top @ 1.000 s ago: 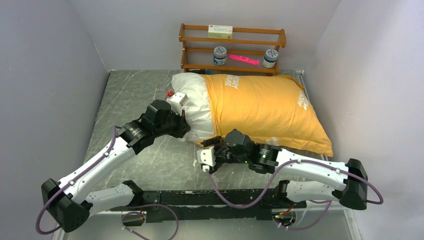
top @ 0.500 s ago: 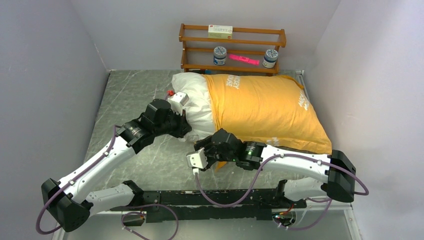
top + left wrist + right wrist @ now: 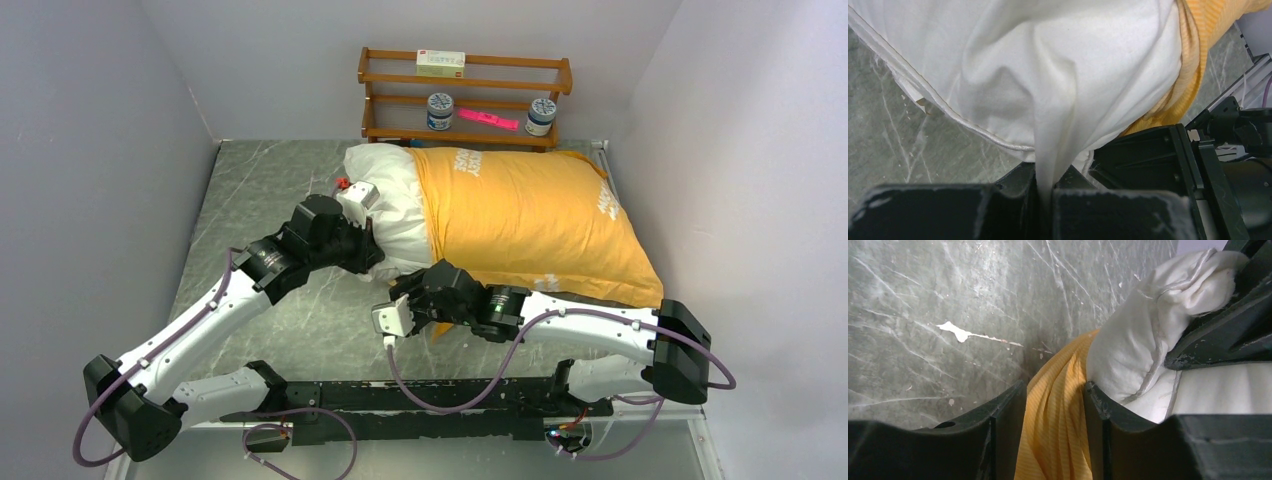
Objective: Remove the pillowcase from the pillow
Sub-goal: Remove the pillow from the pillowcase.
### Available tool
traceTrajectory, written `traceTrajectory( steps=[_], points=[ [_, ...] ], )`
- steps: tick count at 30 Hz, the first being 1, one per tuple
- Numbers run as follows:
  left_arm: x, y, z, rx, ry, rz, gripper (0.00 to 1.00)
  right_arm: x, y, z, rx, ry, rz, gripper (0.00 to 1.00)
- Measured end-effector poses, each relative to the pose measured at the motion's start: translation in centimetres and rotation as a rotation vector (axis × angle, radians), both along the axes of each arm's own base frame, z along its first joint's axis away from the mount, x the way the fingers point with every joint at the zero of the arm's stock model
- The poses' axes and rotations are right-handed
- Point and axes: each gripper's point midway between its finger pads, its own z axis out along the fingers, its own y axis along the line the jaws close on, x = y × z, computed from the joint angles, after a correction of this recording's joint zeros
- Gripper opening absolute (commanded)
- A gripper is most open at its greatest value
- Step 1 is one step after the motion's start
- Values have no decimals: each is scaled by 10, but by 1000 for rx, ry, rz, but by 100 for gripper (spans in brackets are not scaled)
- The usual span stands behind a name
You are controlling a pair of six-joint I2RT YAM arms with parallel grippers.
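Observation:
The orange-yellow pillowcase (image 3: pixel 530 215) covers the right part of the white pillow (image 3: pixel 390 200), whose left end sticks out bare. My left gripper (image 3: pixel 372 250) is at that bare end's near side. In the left wrist view it (image 3: pixel 1045 185) is shut on a pinched fold of the pillow (image 3: pixel 1048 75), with the pillowcase (image 3: pixel 1193 40) edge at the upper right. My right gripper (image 3: pixel 415 290) is at the near left corner of the case. In the right wrist view it (image 3: pixel 1055 390) is closing on a bunch of pillowcase (image 3: pixel 1058 430) beside the pillow (image 3: pixel 1133 350) corner.
A wooden shelf (image 3: pixel 465 100) stands against the back wall, just behind the pillow, with two jars (image 3: pixel 440 110), a pink item (image 3: pixel 488 119) and a small box (image 3: pixel 440 62). A small red thing (image 3: pixel 341 185) is part of my left gripper's camera. Walls close in left and right.
My right arm has slid left along the pillow's near edge and its jaws have narrowed onto the orange fabric. The left arm has held its grip and barely moved.

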Motion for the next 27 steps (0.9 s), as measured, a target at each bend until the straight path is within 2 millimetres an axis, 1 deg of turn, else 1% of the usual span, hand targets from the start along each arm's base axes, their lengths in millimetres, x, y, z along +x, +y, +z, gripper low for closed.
traceTrajectory(
  steps=[2,6,9,14,18,22,24,27],
  points=[
    [-1,-1,1,-3,1,-5,5,2,-2,-1,-7,-7,-13,42],
    [-1,0,7,4,-8,-12,5,5,-8,-8,-25,-9,-48,28],
    [1,-1,15,14,-12,-18,5,7,-16,-14,-41,1,-84,19],
    [2,-4,24,38,-8,-30,5,11,-30,-15,-38,21,-171,6],
    [5,-7,32,55,-1,-36,5,14,-44,-19,-27,30,-245,0],
    [8,-10,44,74,6,-47,5,19,-63,-26,-27,14,-329,0],
    [12,-12,53,87,3,-52,5,26,-74,-25,-16,-6,-381,0],
    [22,-18,72,93,-11,-54,5,35,-87,-17,18,-33,-451,0]
  ],
)
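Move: The pillowcase's bunched orange hem runs between and just below the right hand's open fingers, about 3 cm down and a centimetre ahead. The white pillow corner, already pinched in the left hand, is some 5 cm ahead, 4 cm left and 6 cm above the right hand. From the left hand, that hem bunch lies about 4 cm back, 4 cm right and 9 cm below, and the middle of the pillowcase's mouth is some 10 cm right and 4 cm ahead, slightly lower. The white pillow corner is kept pinched in the left hand and lifted about 7 cm, with a little drift forward and right that quickens towards the end. Meanwhile the right hand sweeps about 9 cm right along the hem and some 4 cm forward, dipping slightly and turning about 25 degrees clockwise as its fingers go from half open to shut, pinching the orange hem beside the white label. ##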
